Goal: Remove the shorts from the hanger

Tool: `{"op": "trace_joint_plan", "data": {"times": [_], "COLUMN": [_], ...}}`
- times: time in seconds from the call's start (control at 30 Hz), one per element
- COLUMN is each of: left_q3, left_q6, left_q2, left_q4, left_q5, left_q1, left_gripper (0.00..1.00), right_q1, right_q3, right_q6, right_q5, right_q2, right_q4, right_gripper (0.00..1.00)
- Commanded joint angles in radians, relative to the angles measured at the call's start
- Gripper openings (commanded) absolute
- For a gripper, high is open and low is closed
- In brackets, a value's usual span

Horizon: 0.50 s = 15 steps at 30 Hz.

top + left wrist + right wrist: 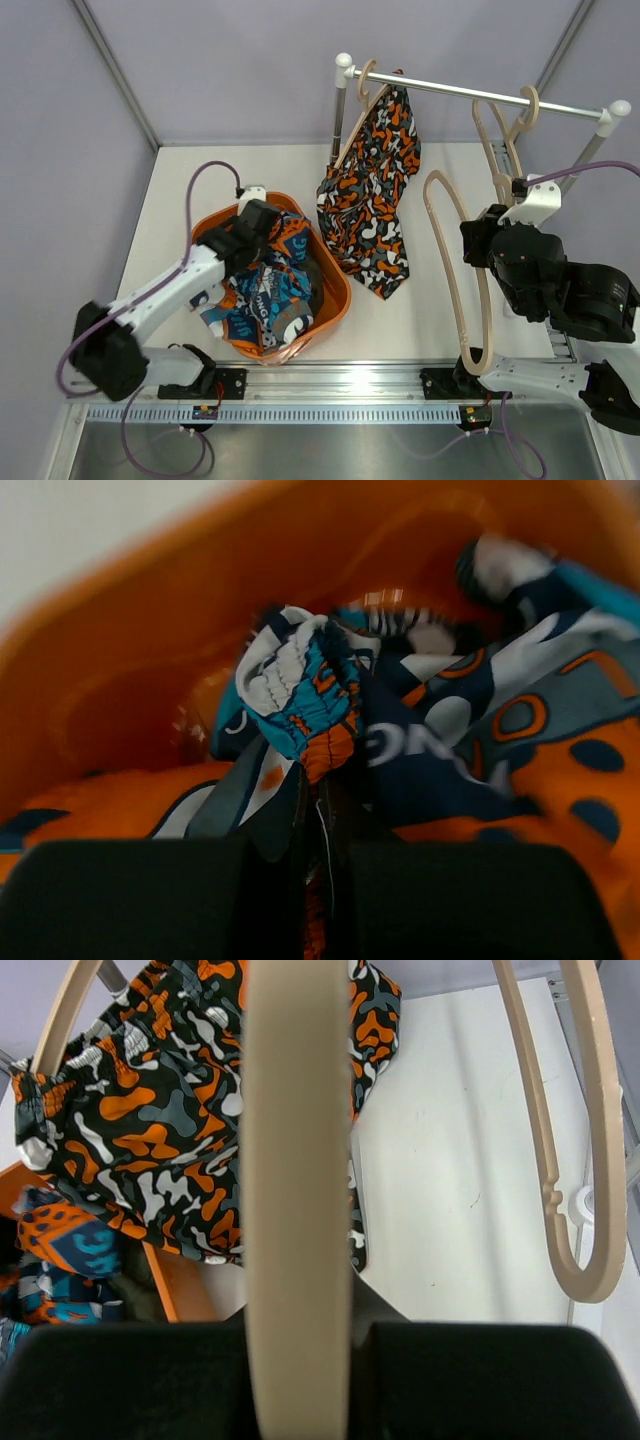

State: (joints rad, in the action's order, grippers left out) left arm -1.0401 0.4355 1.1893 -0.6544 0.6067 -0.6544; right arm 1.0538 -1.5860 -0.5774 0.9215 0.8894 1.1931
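Orange-black-white blotch shorts (372,195) hang from a beige hanger (353,118) at the left end of the rail; they also show in the right wrist view (150,1130). The blue-orange-white swirl shorts (262,295) lie bunched in the orange basket (335,300). My left gripper (262,222) is down in the basket, shut on a fold of the swirl shorts (300,695); its jaws (320,790) pinch the cloth. A dark olive patch (135,1298) shows in the basket beside them. My right gripper (300,1310) is shut on a bare beige hanger (297,1140), held off the rail (455,275).
A white rack with a metal rail (470,95) crosses the back. Another bare hanger (500,140) hangs at the rail's right end and shows in the right wrist view (585,1190). Grey walls close the left and back sides. The arms' mounting rail (330,385) runs along the near edge.
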Motion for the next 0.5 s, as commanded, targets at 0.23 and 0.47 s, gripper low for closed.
{"op": "trace_joint_plan", "data": {"times": [0.23,0.47], "left_q3": [0.172,0.166], "left_q6": [0.235,0.215], "left_q2": [0.42,0.241], "left_q4": [0.348,0.267], "left_q5": [-0.633,-0.471], "left_q1": [0.137,0.137], "left_gripper": [0.0,0.35], "right_q1": [0.008,0.008], "right_q3": [0.034,-0.003], "right_q6": [-0.038,-0.027], "right_q5": [-0.038,-0.029], "right_q2": [-0.013,0.019], "right_q4": [-0.053,-0.041], "right_gripper": [0.0,0.0]}}
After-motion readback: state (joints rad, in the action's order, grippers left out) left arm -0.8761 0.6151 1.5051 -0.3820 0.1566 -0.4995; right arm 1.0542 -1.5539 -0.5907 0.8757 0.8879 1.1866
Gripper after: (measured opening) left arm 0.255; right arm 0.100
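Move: The left hand, holding the blue patterned shorts, has the orange bin's middle about 15 cm below it, some 6 cm back and 4 cm right. The olive shorts in the bin lie roughly 9 cm back, 12 cm right and 15 cm below; the camo shorts hang some 4 cm ahead and 23 cm right, nearly level. From the right hand, the bin is about 4 cm ahead, 36 cm left and 35 cm below. Left hand plunges the blue shorts 15 cm into the bin, drifting right, tipping down 20 degrees, then starts opening. ##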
